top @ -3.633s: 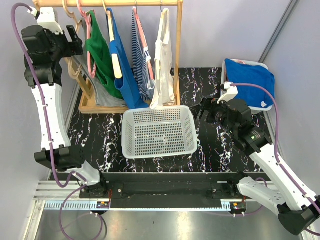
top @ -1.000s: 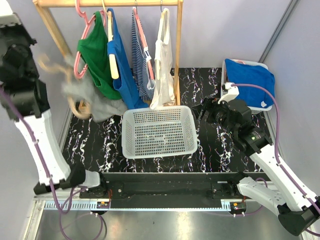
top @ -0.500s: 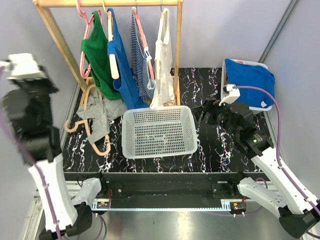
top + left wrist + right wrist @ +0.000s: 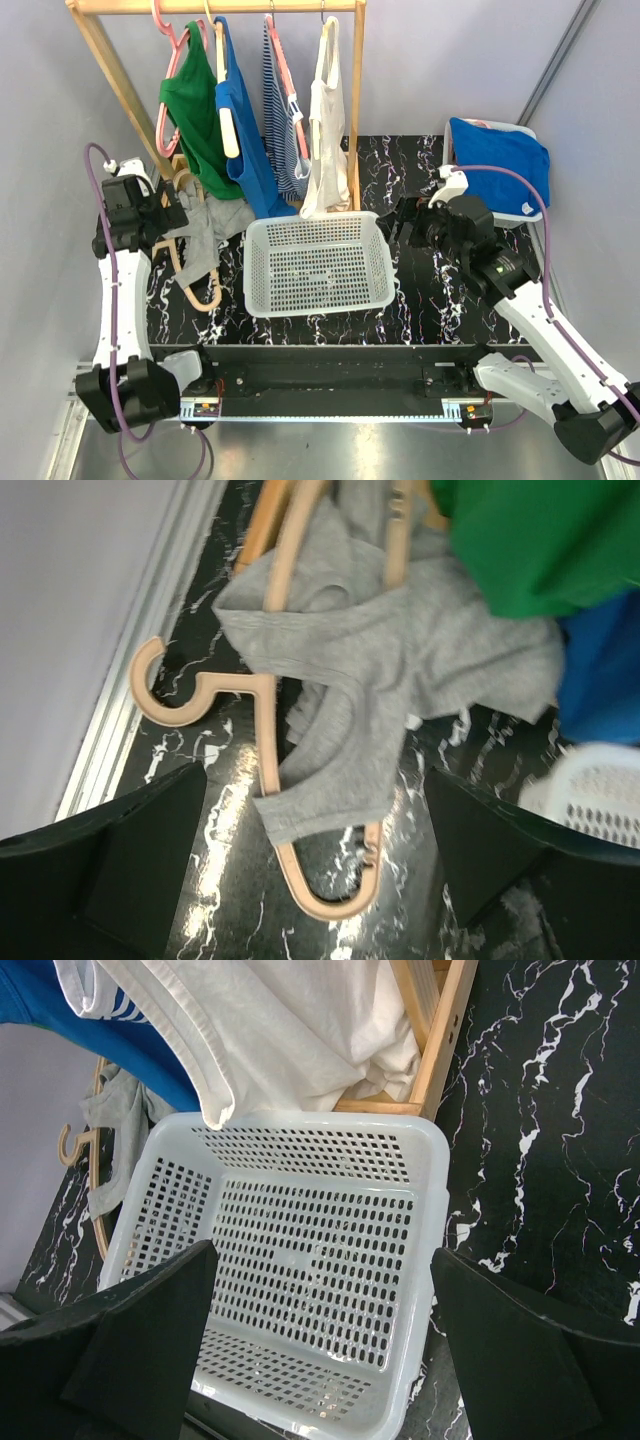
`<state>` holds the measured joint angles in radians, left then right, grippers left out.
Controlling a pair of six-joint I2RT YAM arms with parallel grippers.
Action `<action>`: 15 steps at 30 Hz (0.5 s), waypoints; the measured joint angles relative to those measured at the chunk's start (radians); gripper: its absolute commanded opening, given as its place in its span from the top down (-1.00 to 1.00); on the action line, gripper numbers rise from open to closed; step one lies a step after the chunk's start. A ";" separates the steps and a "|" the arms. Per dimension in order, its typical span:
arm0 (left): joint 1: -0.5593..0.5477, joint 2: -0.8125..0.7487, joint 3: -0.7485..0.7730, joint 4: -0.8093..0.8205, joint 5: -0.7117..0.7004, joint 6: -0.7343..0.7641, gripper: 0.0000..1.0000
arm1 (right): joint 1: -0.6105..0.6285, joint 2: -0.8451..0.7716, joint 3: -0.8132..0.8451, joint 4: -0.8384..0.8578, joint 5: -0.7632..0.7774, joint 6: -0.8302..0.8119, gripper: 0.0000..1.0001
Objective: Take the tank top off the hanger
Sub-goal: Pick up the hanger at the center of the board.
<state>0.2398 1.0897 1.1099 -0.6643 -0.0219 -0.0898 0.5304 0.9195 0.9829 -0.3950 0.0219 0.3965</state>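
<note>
The grey tank top (image 4: 207, 226) lies crumpled on the black marble table at the left, still threaded on its tan hanger (image 4: 188, 283), which lies flat beside the rack's base. My left gripper (image 4: 166, 214) hovers well above it, open, holding nothing. In the left wrist view the tank top (image 4: 372, 676) drapes across the hanger (image 4: 264, 742), and the left gripper (image 4: 315, 778) has its jaws wide apart above them. My right gripper (image 4: 401, 221) is open over the right rim of the white basket (image 4: 376, 252), with nothing in the right gripper (image 4: 322, 1250).
A wooden rack (image 4: 354, 110) holds green (image 4: 195, 110), blue (image 4: 245, 140), striped (image 4: 284, 120) and white (image 4: 325, 130) garments on hangers. A blue cloth (image 4: 500, 160) fills a bin at the back right. A wall runs close along the table's left edge.
The left arm swung down from the rack; the hanger with the grey tank top dropped onto the table and the left gripper opened. The right gripper widened slightly.
</note>
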 measured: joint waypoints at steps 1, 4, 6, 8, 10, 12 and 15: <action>0.013 0.010 -0.011 0.018 -0.009 -0.010 -0.89 | 0.000 0.007 0.006 -0.004 -0.004 0.000 -0.98; 0.053 0.039 -0.070 0.058 -0.031 -0.032 -0.89 | 0.000 0.029 0.029 -0.016 -0.008 0.000 -0.97; 0.073 0.057 -0.112 0.062 -0.039 -0.041 -0.89 | 0.000 0.043 0.047 -0.024 -0.008 0.000 -0.97; 0.097 0.069 -0.134 0.066 -0.036 -0.044 -0.89 | 0.000 0.058 0.064 -0.031 -0.008 0.000 -0.97; 0.125 0.081 -0.163 0.080 -0.025 -0.044 -0.89 | 0.000 0.074 0.081 -0.041 -0.008 0.000 -0.96; 0.158 0.093 -0.193 0.092 -0.006 -0.042 -0.89 | 0.000 0.088 0.093 -0.048 -0.008 0.000 -0.96; 0.196 0.111 -0.243 0.109 0.028 -0.027 -0.89 | 0.000 0.103 0.106 -0.050 -0.008 0.000 -0.94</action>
<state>0.4355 1.2003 0.8673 -0.5549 0.0059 -0.1165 0.5304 1.0225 1.0885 -0.4450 0.0135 0.3969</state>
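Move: The wooden hanger, lying flat on the board with the grey tank top still on it, has its middle almost under the left hand: about 4 cm ahead, 2 cm to the left and some 22 cm below. Its hook lies about 4 cm ahead and 9 cm left, just as low; the white basket is some 29 cm right and 2 cm back, about 19 cm below. From the right hand the hanger lies roughly 46 cm left, 8 cm ahead and 27 cm below. The left hand sinks about 11 cm towards the hanger, shifting some 5 cm left to its hook side and easing back about 3 cm after the first instant. On the way the wrist tips its fingers more steeply down and turns roughly 10 degrees counter-clockwise, the fingers staying wide open and, by the end, still above the wood and cloth with no contact to be seen. ##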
